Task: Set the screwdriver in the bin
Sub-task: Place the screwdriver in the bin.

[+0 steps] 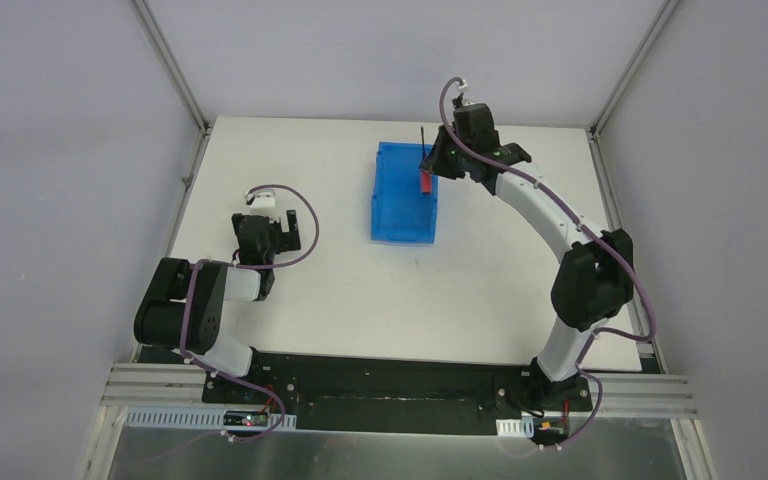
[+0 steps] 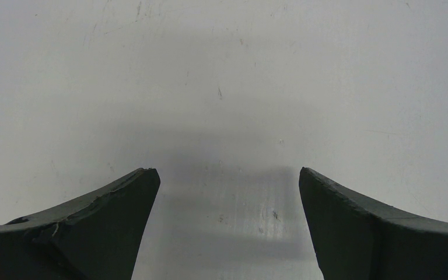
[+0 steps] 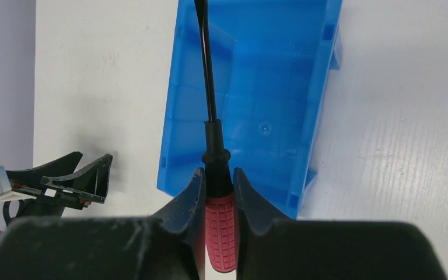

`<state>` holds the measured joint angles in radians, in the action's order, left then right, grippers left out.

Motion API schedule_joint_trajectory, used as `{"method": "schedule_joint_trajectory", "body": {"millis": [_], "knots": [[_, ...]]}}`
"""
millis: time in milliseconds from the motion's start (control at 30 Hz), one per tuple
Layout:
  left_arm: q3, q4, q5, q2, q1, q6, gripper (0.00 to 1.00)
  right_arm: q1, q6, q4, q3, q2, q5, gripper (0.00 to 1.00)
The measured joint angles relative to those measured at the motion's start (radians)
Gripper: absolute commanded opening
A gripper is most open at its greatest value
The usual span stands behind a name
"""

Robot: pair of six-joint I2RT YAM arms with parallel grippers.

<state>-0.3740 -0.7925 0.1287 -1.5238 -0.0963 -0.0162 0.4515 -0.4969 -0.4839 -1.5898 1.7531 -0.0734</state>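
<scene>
The blue bin lies lengthwise in the middle far part of the white table; it also shows in the right wrist view. My right gripper is shut on the screwdriver and holds it above the bin's far right part. In the right wrist view the red handle sits between the fingers of that gripper and the thin black shaft points out over the bin. My left gripper is open and empty over bare table at the left; its wrist view shows nothing between the fingers.
The enclosure walls and aluminium posts ring the table. The left arm shows at the left in the right wrist view. The black base plate runs along the near edge.
</scene>
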Motion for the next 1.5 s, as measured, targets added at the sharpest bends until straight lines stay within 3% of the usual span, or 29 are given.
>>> {"method": "schedule_joint_trajectory", "body": {"millis": [533,1500], "knots": [[0.000,0.000,0.000,0.000,0.000,0.000,0.99,0.093,-0.026,0.013,-0.058,0.166,0.179,0.11],[0.000,0.000,0.000,0.000,0.000,0.000,0.99,0.189,-0.104,0.025,-0.072,0.326,0.385,0.13]]}}
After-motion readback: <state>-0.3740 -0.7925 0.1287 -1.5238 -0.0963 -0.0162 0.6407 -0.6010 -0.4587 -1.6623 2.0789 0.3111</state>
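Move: The right hand holds the screwdriver by its handle, shaft pointing forward, high over the bin's right part. The bin's middle lies about 6 cm ahead of it, 4 cm to its left and some 18 cm below. From the idle left hand, the bin is roughly 11 cm ahead, 30 cm to the right and 2 cm lower. Right hand lowers the still-gripped screwdriver about 12 cm towards the bin's floor, shifting 5 cm left and rolling left-side-down. ##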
